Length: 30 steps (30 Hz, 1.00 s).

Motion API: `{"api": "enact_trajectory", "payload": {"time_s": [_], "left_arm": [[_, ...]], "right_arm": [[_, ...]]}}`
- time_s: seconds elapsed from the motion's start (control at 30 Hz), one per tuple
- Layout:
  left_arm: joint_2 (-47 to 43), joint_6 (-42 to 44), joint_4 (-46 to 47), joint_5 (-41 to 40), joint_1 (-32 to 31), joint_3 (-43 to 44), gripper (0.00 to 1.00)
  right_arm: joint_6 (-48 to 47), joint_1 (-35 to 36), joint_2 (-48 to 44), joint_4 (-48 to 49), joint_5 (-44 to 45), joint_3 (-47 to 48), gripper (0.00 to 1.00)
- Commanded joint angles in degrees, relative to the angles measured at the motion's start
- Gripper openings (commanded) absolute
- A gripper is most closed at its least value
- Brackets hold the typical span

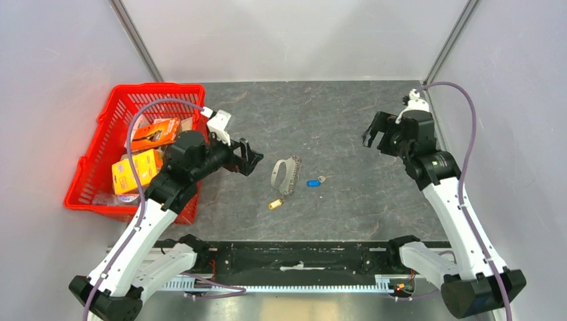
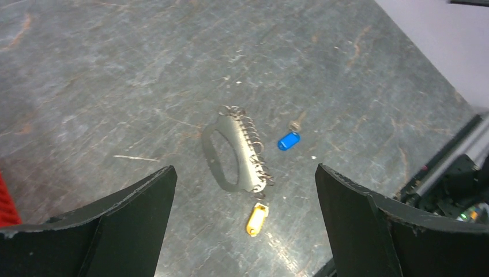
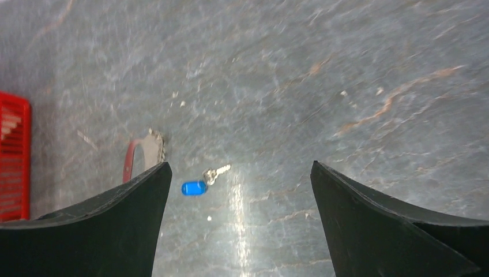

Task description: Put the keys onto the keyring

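The grey keyring [image 1: 283, 173] [image 2: 230, 153] lies flat mid-table, a row of small chain links along its right edge; only its top [image 3: 151, 151] shows past a finger in the right wrist view. The blue-headed key [image 1: 313, 182] [image 2: 289, 140] [image 3: 194, 188] lies just right of it with its small silver key beside it. The yellow key [image 1: 275, 203] [image 2: 257, 219] lies below the keyring's lower end. My left gripper [image 1: 249, 158] [image 2: 245, 222] hovers open left of the keyring, nothing between its fingers. My right gripper [image 1: 375, 136] [image 3: 239, 222] hangs open far to the right, empty.
A red basket [image 1: 107, 130] holding orange and yellow boxes stands at the left, close behind the left arm; its edge [image 3: 12, 156] shows in the right wrist view. White walls enclose the grey tabletop. A black rail [image 1: 301, 257] runs along the near edge.
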Motion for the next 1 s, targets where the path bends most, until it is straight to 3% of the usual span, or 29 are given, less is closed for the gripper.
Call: {"api": "enact_trajectory", "payload": {"time_s": [0.0, 0.17, 0.3, 0.6, 0.83, 0.97], "left_arm": [[-0.3, -2.6, -0.2, 6.8, -2.3, 2.5, 0.98], [4.8, -1.5, -4.7, 6.3, -5.6, 5.2, 0.98], [6.2, -3.0, -3.4, 3.2, -9.8, 5.3, 0.98], [15.6, -3.2, -4.7, -9.2, -20.4, 9.8, 0.98], [24.6, -8.0, -5.7, -20.4, -23.2, 15.3, 0.93], [28.3, -9.8, -6.1, -20.2, -23.2, 17.2, 0.92]], "right_arm": [[-2.3, 2.8, 1.7, -2.2, -5.5, 1.0, 0.99], [-4.1, 5.1, -2.7, -4.9, 1.2, -1.0, 0.99], [-3.1, 6.3, -2.3, -6.0, -3.8, -0.8, 0.99], [-2.6, 8.1, -1.2, -7.3, -5.9, -3.2, 0.99], [-2.6, 8.3, -1.9, -8.2, -4.8, -4.5, 0.99], [-2.2, 8.3, -2.6, -8.4, -5.7, -4.9, 0.99]]}}
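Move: The keyring plate with its row of rings lies about 9 cm to the left hand's right, 3 cm ahead and 26 cm below; from that hand the yellow tag is some 5 cm right and 7 cm back, and the blue-tagged key 18 cm right and 1 cm ahead. From the right hand that key is roughly 13 cm left, 5 cm back and 24 cm below, with the keyring some 22 cm left and 3 cm back. Heading in over the keyring, the left hand sweeps right about 11 cm while sinking 5 or 6, bowing back a little midway and coming forward again; it tips down some 10 degrees and its left side rises. The right hand comes down, back and left, 4 to 6 cm each way, towards the blue-tagged key, tipping down and turning counter-clockwise. Both stay open and touch nothing. ##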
